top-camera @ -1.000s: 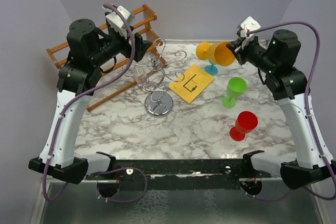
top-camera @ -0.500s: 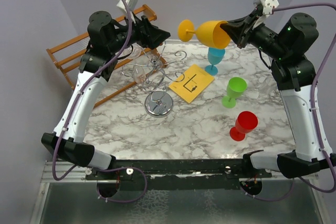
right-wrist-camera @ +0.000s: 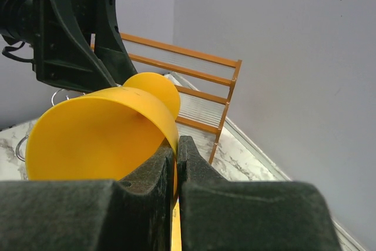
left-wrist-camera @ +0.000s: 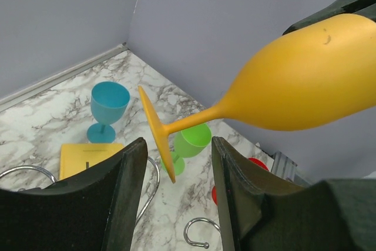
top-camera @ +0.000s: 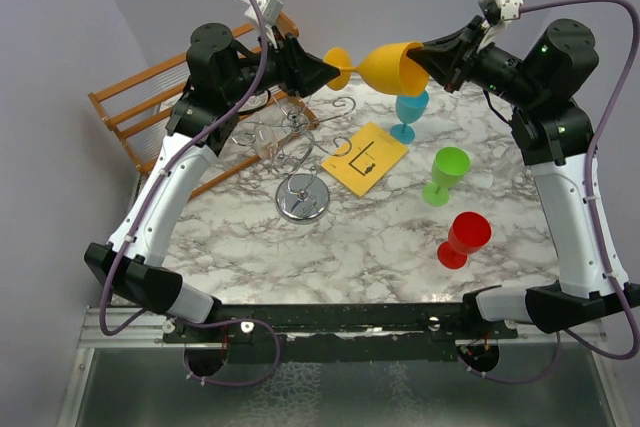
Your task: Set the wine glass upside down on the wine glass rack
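The orange wine glass (top-camera: 385, 65) lies on its side in the air above the back of the table. My right gripper (top-camera: 432, 62) is shut on its rim, as the right wrist view (right-wrist-camera: 100, 139) shows, with one finger inside the bowl and one outside. The foot points left. My left gripper (top-camera: 325, 72) is open, and in the left wrist view the foot (left-wrist-camera: 157, 133) sits just ahead of and between its fingers (left-wrist-camera: 132, 174), not touching them. The chrome wine glass rack (top-camera: 303, 197) stands below, and its hooks (left-wrist-camera: 200, 230) show under the left gripper.
A clear glass (top-camera: 268, 144) hangs among the rack's wires. A blue glass (top-camera: 410, 112), a green glass (top-camera: 447, 172) and a red glass (top-camera: 465, 237) stand at the right. A yellow card (top-camera: 365, 159) lies mid-table. A wooden shelf rack (top-camera: 150, 107) is at the back left.
Only the right arm has risen. The right gripper carried the orange glass up and leftward, and the left gripper swung right to meet its foot.
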Tool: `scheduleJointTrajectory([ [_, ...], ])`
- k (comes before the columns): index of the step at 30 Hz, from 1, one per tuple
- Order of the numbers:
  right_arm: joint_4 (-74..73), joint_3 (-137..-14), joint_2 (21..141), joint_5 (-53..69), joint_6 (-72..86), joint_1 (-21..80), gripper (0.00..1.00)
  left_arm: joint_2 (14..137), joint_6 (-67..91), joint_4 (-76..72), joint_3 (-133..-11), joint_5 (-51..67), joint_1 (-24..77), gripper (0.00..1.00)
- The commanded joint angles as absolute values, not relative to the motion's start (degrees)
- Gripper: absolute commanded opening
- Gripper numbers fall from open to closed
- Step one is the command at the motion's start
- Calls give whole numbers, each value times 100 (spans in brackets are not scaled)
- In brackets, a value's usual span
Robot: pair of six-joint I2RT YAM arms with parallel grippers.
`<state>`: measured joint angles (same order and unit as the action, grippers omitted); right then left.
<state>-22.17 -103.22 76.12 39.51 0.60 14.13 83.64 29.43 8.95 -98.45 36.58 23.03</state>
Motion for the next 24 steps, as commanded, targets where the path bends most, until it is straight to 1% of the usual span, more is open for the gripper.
scheduleJointTrajectory([
  [1, -1932, -10355, 7441, 4088, 176, 1397, 1, 8419, 2809, 923, -9940, 3517, 2371, 47],
  [8, -1884, -10294, 7404, 4187, 215, 1396, 1, 8433, 2794, 924, -9923, 3537, 2408, 24],
  [13, -1823, -10108, 7316, 4174, 167, 1394, 1, 8379, 2648, 914, -9918, 3483, 2408, 0],
  [14, -1827, -10081, 7299, 4165, 147, 1392, 1, 8348, 2587, 920, -9916, 3432, 2408, 0],
  [16, -1847, -10017, 7258, 4177, 77, 1391, 7, 8308, 2440, 1010, -9978, 3297, 2401, 0],
  [22, -2064, -9855, 7043, 4004, -370, 1388, 39, 8115, 1772, 1451, -10260, 2673, 2305, 0],
  [24, -2191, -9853, 6973, 3818, -565, 1390, 48, 8039, 1480, 1618, -10368, 2324, 2205, 0],
])
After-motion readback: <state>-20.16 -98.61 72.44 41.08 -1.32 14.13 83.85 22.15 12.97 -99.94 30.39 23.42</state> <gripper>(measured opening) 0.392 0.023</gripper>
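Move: The orange-yellow wine glass hangs nearly level between the hands: its middle is roughly 7 cm right of the left hand, 1 cm ahead, 2 cm above, with its foot between the open fingers. From the right hand, pinching the rim, its middle is about 7 cm left, 2 cm back and 1 cm below. The wine glass rack stands some 28 cm below the left hand and 5 cm to its left, level fore-and-aft. From the right hand, the blue glass is about 16 cm ahead, 5 cm right and 43 cm below. The left fingers close on the edge of the glass's foot and pinch it while the right hand still holds the rim, easing back about 1 cm. Then the right fingers open nearly halfway and let go of the rim as that hand backs off a little more; the left hand, keeping its pinch, starts to shift forward and left by 1–2 cm, turning slightly counter-clockwise. ##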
